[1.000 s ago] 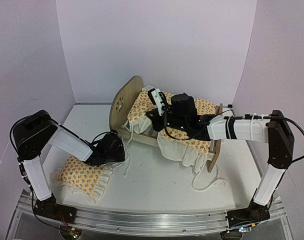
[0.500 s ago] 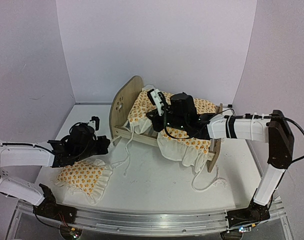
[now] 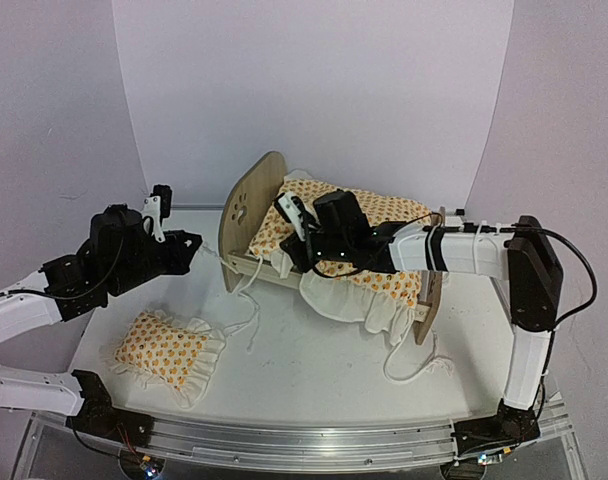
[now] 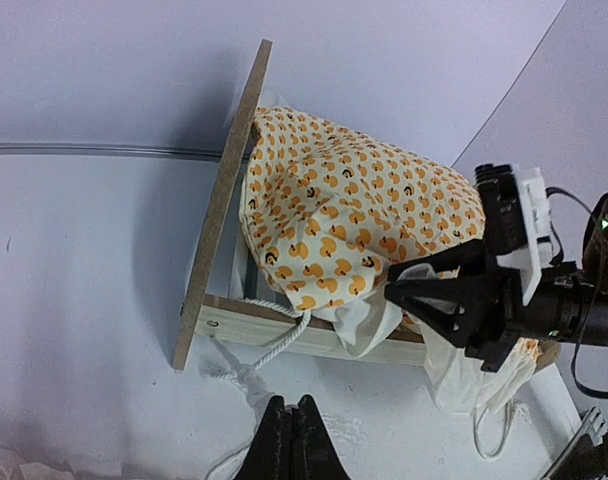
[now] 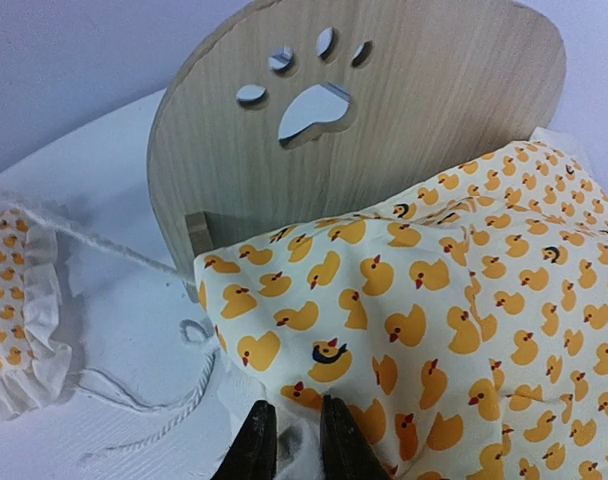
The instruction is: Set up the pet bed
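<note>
The pet bed has a plywood headboard [image 3: 246, 200] [image 5: 384, 130] [image 4: 229, 200] and a low footboard [image 3: 431, 290]. A duck-patterned blanket [image 3: 384, 215] [image 4: 354, 210] [image 5: 434, 300] lies over it. My right gripper [image 3: 287, 255] [image 5: 289, 430] [image 4: 392, 290] sits at the blanket's near corner by the headboard. Its jaws are slightly open with the white ruffle between them. My left gripper [image 3: 191, 246] [image 4: 289, 405] hangs left of the headboard. It is shut on a white cord [image 4: 246, 378] that runs taut to the bed's side rail. The matching pillow [image 3: 169, 345] [image 5: 9, 290] lies on the table at the front left.
Loose white cords trail on the table by the footboard [image 3: 414, 365] and under the bed's near corner [image 3: 249, 315]. Pale walls close in at the back and both sides. An aluminium rail [image 3: 284, 440] runs along the near edge.
My left arm lifted from beside the pillow and swung back-left, drawing the cord taut. My right gripper slid along the blanket toward the headboard and its jaws parted a little.
</note>
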You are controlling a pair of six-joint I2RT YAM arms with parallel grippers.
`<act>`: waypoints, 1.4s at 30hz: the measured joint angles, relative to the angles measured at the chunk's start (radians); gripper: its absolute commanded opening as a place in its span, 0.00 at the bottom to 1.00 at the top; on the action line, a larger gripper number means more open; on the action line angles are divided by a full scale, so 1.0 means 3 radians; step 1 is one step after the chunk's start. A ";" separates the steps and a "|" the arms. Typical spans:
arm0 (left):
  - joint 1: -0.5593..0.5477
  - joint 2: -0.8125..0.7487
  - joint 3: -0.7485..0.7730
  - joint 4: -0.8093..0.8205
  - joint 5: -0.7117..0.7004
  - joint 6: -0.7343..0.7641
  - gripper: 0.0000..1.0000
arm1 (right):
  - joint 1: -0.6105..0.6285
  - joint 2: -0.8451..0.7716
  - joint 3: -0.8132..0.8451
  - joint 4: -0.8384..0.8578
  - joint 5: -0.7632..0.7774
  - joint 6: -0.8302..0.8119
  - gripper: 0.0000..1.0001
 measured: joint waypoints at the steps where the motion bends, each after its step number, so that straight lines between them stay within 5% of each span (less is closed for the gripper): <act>1: 0.0000 -0.0009 0.0028 -0.0038 -0.0014 0.0039 0.00 | 0.0036 0.0046 0.0064 -0.0107 0.0048 -0.0042 0.23; 10: 0.0006 -0.0292 0.0041 -0.0361 -0.0057 0.0352 0.00 | 0.0224 0.0161 0.0498 -0.0973 0.0128 -0.0085 0.48; 14: 0.0006 -0.0427 0.0086 -0.0406 -0.0128 0.0409 0.00 | 0.0203 0.0161 0.0656 -0.1232 -0.0240 0.0050 0.64; 22: 0.0006 -0.0380 0.0107 -0.0403 -0.0158 0.0431 0.01 | 0.0296 0.0137 0.0702 -0.1289 -0.1077 0.0523 0.73; 29: 0.0032 0.0130 -0.0023 -0.0223 -0.0014 0.0242 0.60 | 0.0500 0.0127 0.0354 -0.0961 -0.1150 0.0734 0.75; 37: 0.0556 0.1223 -0.0300 0.0320 0.0640 0.0076 0.77 | 0.0511 0.0123 -0.0092 -0.0670 -0.1090 0.0927 0.75; 42: 0.0851 0.1595 -0.0387 0.0872 0.0945 0.0103 0.72 | 0.0581 0.0126 -0.0225 -0.0477 -0.0903 0.1123 0.75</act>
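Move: My shut left fingers still hold the tie rope high up. The bed's near-left leg, with the rope round its foot, is about 12 cm ahead of them, 3 cm to the right and 26 cm below; the small pillow is 9 cm to their left, 1 cm back, 25 cm down. From my right hand, at the cover's corner, the loose rope end lies 11 cm back, 8 cm left, 18 cm down; the leg foot is 2 cm ahead and 11 cm left. I draw my left hand a few centimetres up, left and slightly back with the rope, then open wide to let go and drop some 20 cm, reaching forward to the leg's foot. My right hand opens wider off the cover's corner, backs away about 14 cm and a little left, its fingers tipping down some 30 degrees, then sinks towards the loose rope end. ##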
